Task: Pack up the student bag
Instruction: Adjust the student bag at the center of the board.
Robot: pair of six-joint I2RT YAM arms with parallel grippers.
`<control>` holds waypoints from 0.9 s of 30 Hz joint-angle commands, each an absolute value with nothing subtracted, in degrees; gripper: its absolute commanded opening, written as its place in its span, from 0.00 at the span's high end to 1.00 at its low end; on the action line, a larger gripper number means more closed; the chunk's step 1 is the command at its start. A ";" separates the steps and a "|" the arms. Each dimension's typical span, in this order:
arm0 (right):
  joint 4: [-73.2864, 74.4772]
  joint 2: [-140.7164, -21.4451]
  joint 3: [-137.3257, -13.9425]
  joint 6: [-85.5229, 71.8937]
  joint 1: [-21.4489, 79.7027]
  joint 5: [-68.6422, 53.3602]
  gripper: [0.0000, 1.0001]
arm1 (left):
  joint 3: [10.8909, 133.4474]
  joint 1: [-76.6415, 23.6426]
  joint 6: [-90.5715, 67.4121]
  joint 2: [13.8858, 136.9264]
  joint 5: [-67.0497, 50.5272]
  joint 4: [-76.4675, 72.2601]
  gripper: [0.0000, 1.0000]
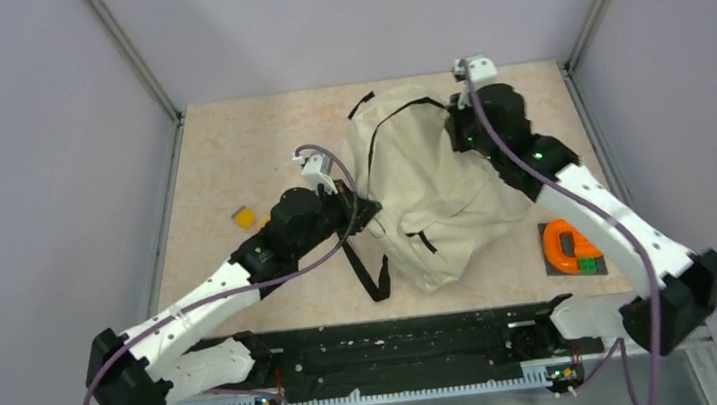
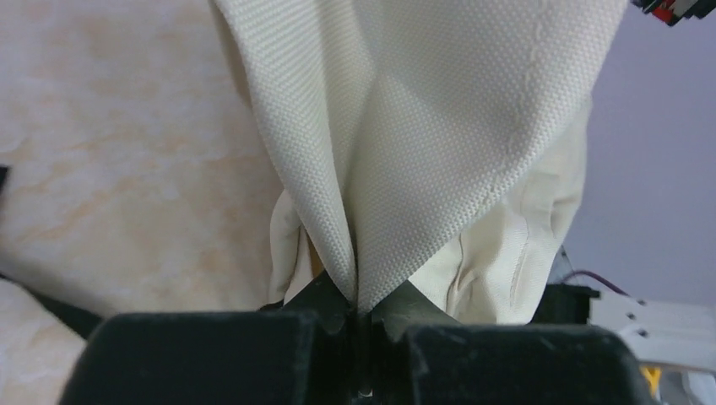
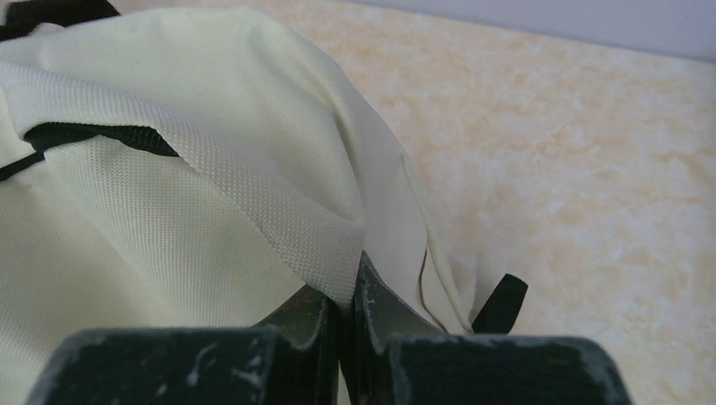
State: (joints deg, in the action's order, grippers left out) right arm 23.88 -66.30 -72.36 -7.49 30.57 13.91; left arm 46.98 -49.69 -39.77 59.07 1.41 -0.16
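The student bag [image 1: 434, 190] is a large cream fabric backpack with black straps, held up by both my grippers over the middle of the table. My left gripper [image 1: 367, 207] is at its left edge, shut on a fold of the bag's cream fabric [image 2: 405, 152]. My right gripper [image 1: 453, 132] is at its upper right edge, shut on another fold of the bag's fabric [image 3: 279, 219]. A black strap [image 1: 370, 274] trails from the bag toward the near edge. The bag's inside is hidden.
A small yellow block [image 1: 244, 216] lies on the table left of my left arm. An orange tool on a grey pad with a green piece [image 1: 570, 246] lies right of the bag, beside my right arm. Grey walls enclose the table.
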 commanded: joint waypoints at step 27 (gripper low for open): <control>3.03 -61.64 -52.32 -12.58 30.32 -10.51 0.23 | 36.90 -41.72 -39.62 75.29 -2.85 -5.55 1.00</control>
State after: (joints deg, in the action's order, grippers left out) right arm 5.78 -66.37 -56.80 -10.15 30.09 -1.26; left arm 38.00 -32.73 -38.92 78.50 -1.87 -2.52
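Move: My left hand pinches the bag's left edge and my right its far right edge. From my left hand the student bag's middle is about 9 cm ahead, 14 to the right and 12 below; from my right it is some 2 cm back, 5 to the left and 18 below. The board's centre lies roughly 20 cm ahead of my left hand, 2 to its right and 24 below; the end of the black strap is about 4 cm back, straight in line and 22 below it. I swing both hands forward and down, drifting left, to lay the bag on the board. My left keeps its pinch and sinks about 18 cm, tipping some 20 degrees downward and drawing back a little at the end. My right opens wide, letting go of the fabric after dropping and reaching out nearly 10 cm, then retreats as far back while rising slightly. ##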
